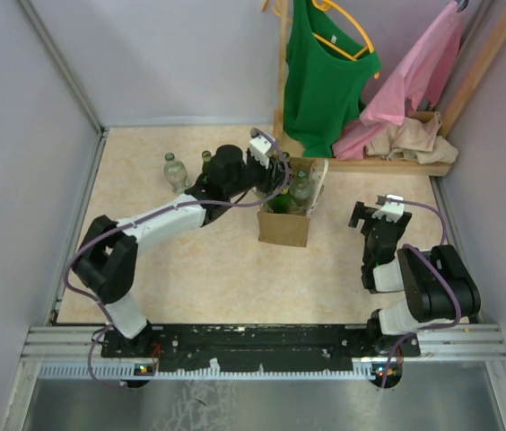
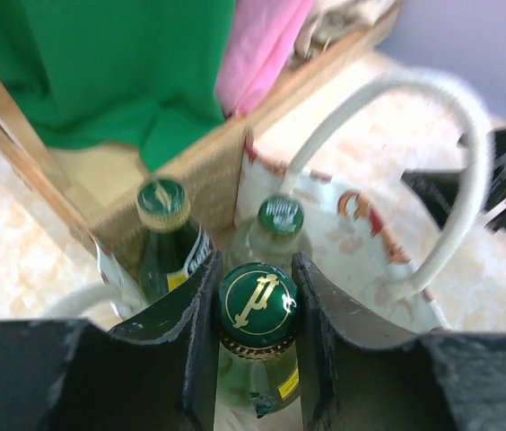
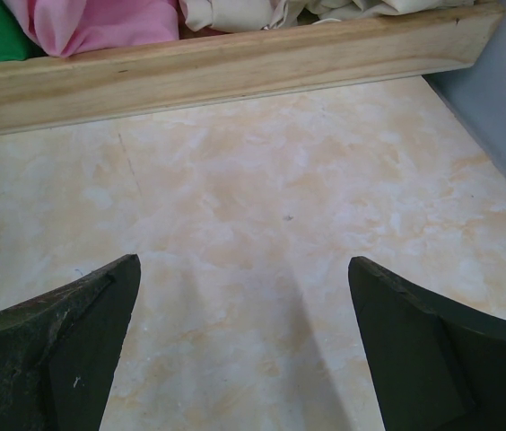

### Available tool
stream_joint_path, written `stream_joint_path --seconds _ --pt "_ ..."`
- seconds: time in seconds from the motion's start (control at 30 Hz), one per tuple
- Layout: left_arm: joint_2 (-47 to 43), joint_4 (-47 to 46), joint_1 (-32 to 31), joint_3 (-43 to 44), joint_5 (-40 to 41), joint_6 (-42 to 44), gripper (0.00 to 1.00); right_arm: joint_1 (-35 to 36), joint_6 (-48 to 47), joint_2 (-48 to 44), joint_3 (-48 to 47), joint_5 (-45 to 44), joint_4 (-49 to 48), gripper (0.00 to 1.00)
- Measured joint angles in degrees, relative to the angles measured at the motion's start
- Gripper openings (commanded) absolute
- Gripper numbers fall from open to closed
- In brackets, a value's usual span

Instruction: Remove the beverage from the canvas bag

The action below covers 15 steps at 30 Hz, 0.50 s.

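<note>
The tan canvas bag (image 1: 284,229) stands upright mid-table with its white loop handle (image 2: 455,171) arching at the right. Several bottles stand inside it. My left gripper (image 2: 255,269) reaches into the bag's mouth from the left (image 1: 275,172) and is shut on the neck of one beverage, a clear green bottle with a green cap bearing a gold emblem (image 2: 256,301). Behind it stand a dark green bottle (image 2: 163,215) and a clear bottle with a green cap (image 2: 280,217). My right gripper (image 3: 244,296) (image 1: 374,214) hovers open over bare table, right of the bag.
Two more bottles (image 1: 174,171) (image 1: 206,160) stand on the table left of the bag. A wooden clothes rack base (image 1: 396,164) runs behind the bag, with a green shirt (image 1: 325,72) and pink cloth (image 1: 414,81) hanging above. Side walls enclose the table.
</note>
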<state>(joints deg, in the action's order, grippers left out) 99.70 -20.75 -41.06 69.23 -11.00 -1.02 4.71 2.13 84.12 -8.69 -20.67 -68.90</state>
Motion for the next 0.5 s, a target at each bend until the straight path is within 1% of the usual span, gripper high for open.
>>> stream_joint_path --seconds 0.33,0.5 --pt "-9.22 1.79 -0.11 9.42 -0.83 1.38 0.00 0.00 0.00 0.00 0.00 0.00 -0.02 0.99" --pt "-13.53 5.38 -0.11 13.22 0.63 3.87 0.00 0.00 0.00 0.00 0.00 0.00 -0.02 0.99"
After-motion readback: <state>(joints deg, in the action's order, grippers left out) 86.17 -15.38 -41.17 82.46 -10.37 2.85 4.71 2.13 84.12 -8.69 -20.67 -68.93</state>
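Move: The left hand already grips a green bottle by its neck, partly raised in the front-left of the canvas bag. The bag's middle lies about 3 cm ahead, 3 cm right and 14 cm below. Inside, another green bottle stands 7 cm ahead and 2 cm right, a clear bottle 3 cm ahead and 6 cm right. A set-out green bottle stands 7 cm ahead and 16 cm left. All the bottles' middles are some 12 cm below. From the idle right hand the bag is 25 cm left, 4 cm ahead. Straight up at first and fast, the left arm lifts the gripped green bottle about 21 cm out of the canvas bag, easing some 3 cm back and 3 cm left in the later part. The wrist tips the fingers upward by roughly 20 degrees on the way, and they keep their unchanged pinch on the bottle's neck. ##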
